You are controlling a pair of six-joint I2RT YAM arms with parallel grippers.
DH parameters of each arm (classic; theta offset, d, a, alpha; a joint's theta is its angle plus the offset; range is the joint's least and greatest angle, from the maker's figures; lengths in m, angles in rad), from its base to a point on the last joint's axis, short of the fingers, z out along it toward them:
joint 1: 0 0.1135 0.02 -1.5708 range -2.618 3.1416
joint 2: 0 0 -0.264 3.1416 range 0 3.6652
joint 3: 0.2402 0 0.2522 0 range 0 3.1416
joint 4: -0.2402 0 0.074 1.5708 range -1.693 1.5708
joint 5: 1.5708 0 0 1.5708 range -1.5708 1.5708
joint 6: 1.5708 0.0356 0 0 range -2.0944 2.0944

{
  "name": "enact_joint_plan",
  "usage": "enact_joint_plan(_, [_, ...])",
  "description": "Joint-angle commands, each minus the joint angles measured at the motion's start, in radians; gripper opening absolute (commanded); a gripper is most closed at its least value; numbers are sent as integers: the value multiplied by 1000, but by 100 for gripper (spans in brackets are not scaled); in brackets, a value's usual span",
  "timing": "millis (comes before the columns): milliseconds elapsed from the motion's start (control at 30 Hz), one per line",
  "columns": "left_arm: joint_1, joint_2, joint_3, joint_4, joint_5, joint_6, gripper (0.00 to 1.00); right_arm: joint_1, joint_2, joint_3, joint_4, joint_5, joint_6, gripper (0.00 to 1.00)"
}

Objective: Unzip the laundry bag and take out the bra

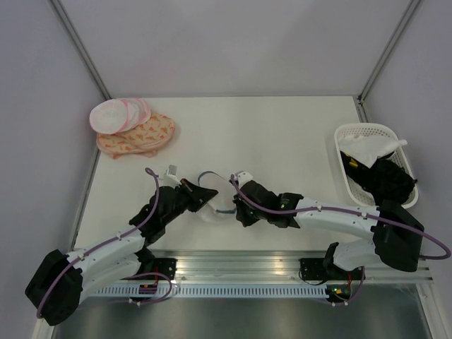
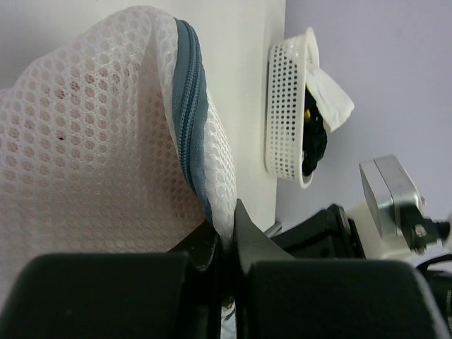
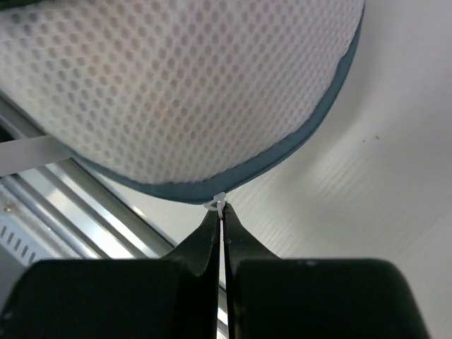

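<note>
The laundry bag [image 1: 212,212], white mesh with a grey-blue zipper rim, lies near the table's front edge between both grippers. My left gripper [image 1: 195,194] is shut on the bag's mesh edge beside the zipper rim [image 2: 189,120]; in the left wrist view the pinch sits at the left gripper [image 2: 227,227]. My right gripper [image 3: 222,214] is shut on the small white zipper pull [image 3: 217,203] at the rim of the laundry bag [image 3: 176,85]. Only a faint peach-pink tint shows through the mesh; the bra itself is hidden inside.
A white basket [image 1: 352,133] with white cloth and black garments stands at the right edge. Stacked white rounds with pink edges [image 1: 113,116] and an orange-patterned peach cloth [image 1: 141,138] lie at the back left. An aluminium rail [image 1: 268,265] runs along the near edge.
</note>
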Motion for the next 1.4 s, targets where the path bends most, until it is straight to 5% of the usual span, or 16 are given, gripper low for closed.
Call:
enact_joint_plan(0, [44, 6, 47, 93, 173, 164, 2, -15, 31, 58, -123, 171, 28, 0])
enact_joint_plan(367, [195, 173, 195, 182, 888, 336, 2, -248, 1, -3, -66, 234, 28, 0])
enact_joint_plan(633, [199, 525, 382, 335, 1201, 336, 2, -290, -28, 9, -85, 246, -3, 0])
enact_joint_plan(700, [213, 570, 426, 323, 1148, 337, 9, -290, -51, 4, -88, 245, -4, 0])
enact_joint_plan(833, [226, 560, 461, 158, 853, 415, 68, -288, -113, -3, -108, 233, -1, 0])
enact_joint_plan(933, [224, 491, 465, -46, 610, 515, 89, -290, -142, -11, -117, 217, -3, 0])
enact_joint_plan(1133, [219, 247, 378, -261, 300, 485, 95, -290, -162, -17, -93, 99, 8, 0])
enact_joint_plan(1367, [173, 55, 224, -338, 263, 361, 95, -290, -174, -52, 108, -401, -15, 0])
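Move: The laundry bag's middle is about 2 cm back of the left hand, neither to its left nor right, and roughly 5 cm below it. The zip pull, already in the right fingers, is some 6 cm back, 6 cm to the right and 6 cm below the left hand. From the right hand, the bag's middle lies about 3 cm ahead, 6 cm left and 1 cm up; the edge pinched by the left fingers is about 6 cm ahead, 6 cm left and 6 cm up. The zip pull, still pinched by the right fingers, is drawn about 9 cm forward and 10 cm right, then brought roughly halfway back, slightly higher. Meanwhile the left hand rises and swings right some 6 cm, turning about 45 degrees clockwise, opens wide to let go of the bag edge, then sweeps forward and back left over the bag, untwisting. ##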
